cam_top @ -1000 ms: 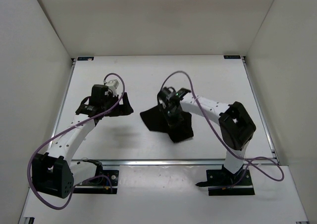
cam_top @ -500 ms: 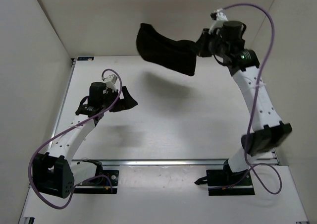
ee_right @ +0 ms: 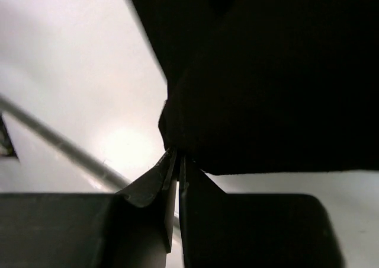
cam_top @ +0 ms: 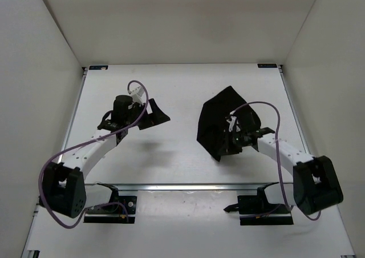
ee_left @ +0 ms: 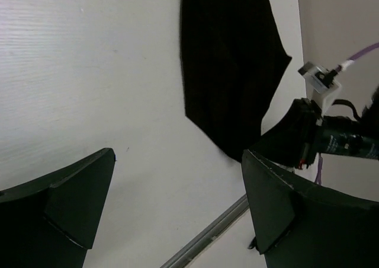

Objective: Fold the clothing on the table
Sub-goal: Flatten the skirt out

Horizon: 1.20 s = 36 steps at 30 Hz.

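The black clothing (cam_top: 218,120) lies bunched right of the middle of the white table (cam_top: 171,81). Its near edge is pinched in my right gripper (cam_top: 227,142). In the right wrist view the fingers (ee_right: 172,173) are pressed together on a fold of the clothing (ee_right: 266,72), which fills the upper frame. My left gripper (cam_top: 157,116) hovers left of the middle, open and holding nothing, well apart from the garment. The left wrist view shows the clothing (ee_left: 231,72) ahead, between its wide-spread fingers (ee_left: 77,203), and the right arm's wrist (ee_left: 331,137) beside it.
A metal rail (cam_top: 199,185) runs along the table's near edge, also seen as the rail (ee_left: 207,235) in the left wrist view. White walls (cam_top: 34,69) close in the left, back and right. Purple cables (cam_top: 251,105) loop over both arms.
The right arm held the clothing high at the back half a second ago; it has swung it down onto the table right of centre. The left gripper shifted slightly right, still open.
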Each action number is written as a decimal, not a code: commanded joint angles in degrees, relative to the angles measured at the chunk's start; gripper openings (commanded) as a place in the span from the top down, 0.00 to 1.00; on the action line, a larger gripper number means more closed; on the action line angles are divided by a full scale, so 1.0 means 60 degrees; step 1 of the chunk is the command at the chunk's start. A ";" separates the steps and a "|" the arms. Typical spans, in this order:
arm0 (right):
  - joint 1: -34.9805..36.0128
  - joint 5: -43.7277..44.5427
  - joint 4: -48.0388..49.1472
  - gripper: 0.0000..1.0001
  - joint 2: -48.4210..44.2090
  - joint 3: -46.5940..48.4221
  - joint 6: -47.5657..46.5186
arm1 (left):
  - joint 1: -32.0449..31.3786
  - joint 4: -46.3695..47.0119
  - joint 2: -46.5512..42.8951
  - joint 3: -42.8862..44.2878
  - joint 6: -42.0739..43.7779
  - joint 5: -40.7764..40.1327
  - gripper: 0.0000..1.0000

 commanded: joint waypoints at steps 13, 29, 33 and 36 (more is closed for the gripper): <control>-0.0299 0.0183 -0.0115 1.00 -0.2442 -0.1282 0.0609 | -0.2818 -0.0610 0.5467 0.4726 0.0722 -0.0314 0.01; -0.0942 -0.0065 0.0178 1.00 -0.3587 -0.2412 0.1432 | -0.4415 0.0014 0.7477 0.6606 0.0287 0.0489 0.01; -0.0899 -0.0007 0.0120 1.00 -0.3324 -0.2250 0.1242 | -0.4547 0.0646 0.6848 0.5435 -0.0065 0.0431 0.01; -0.0680 0.0023 0.0178 1.00 -0.3118 -0.2119 0.1285 | -0.4737 0.1200 0.6554 0.4950 -0.0343 0.0255 0.01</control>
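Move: The skirt's middle lies about 24 cm to the left hand's right, 3 cm ahead and 14 cm below; its left corner is nearer, some 12 cm right and 3 cm back. The right hand already pinches the near corner, with the skirt's middle about 12 cm ahead, 3 cm right and 3 cm lower, its left corner 5 cm ahead and 10 cm left, and the metal rail some 12 cm straight back. The skirt's near corner stays pinched in the shut right fingers, lifted about 3 cm at first, then lowered and drawn some 4 cm back towards the rail and slightly right. Meanwhile the left hand, fingers wide open, swings about 23 cm right over the skirt, dipping, rising and going forward, then coming back and down again to end 9 cm lower, turned some 30 degrees clockwise; whether it touches can't be seen. ##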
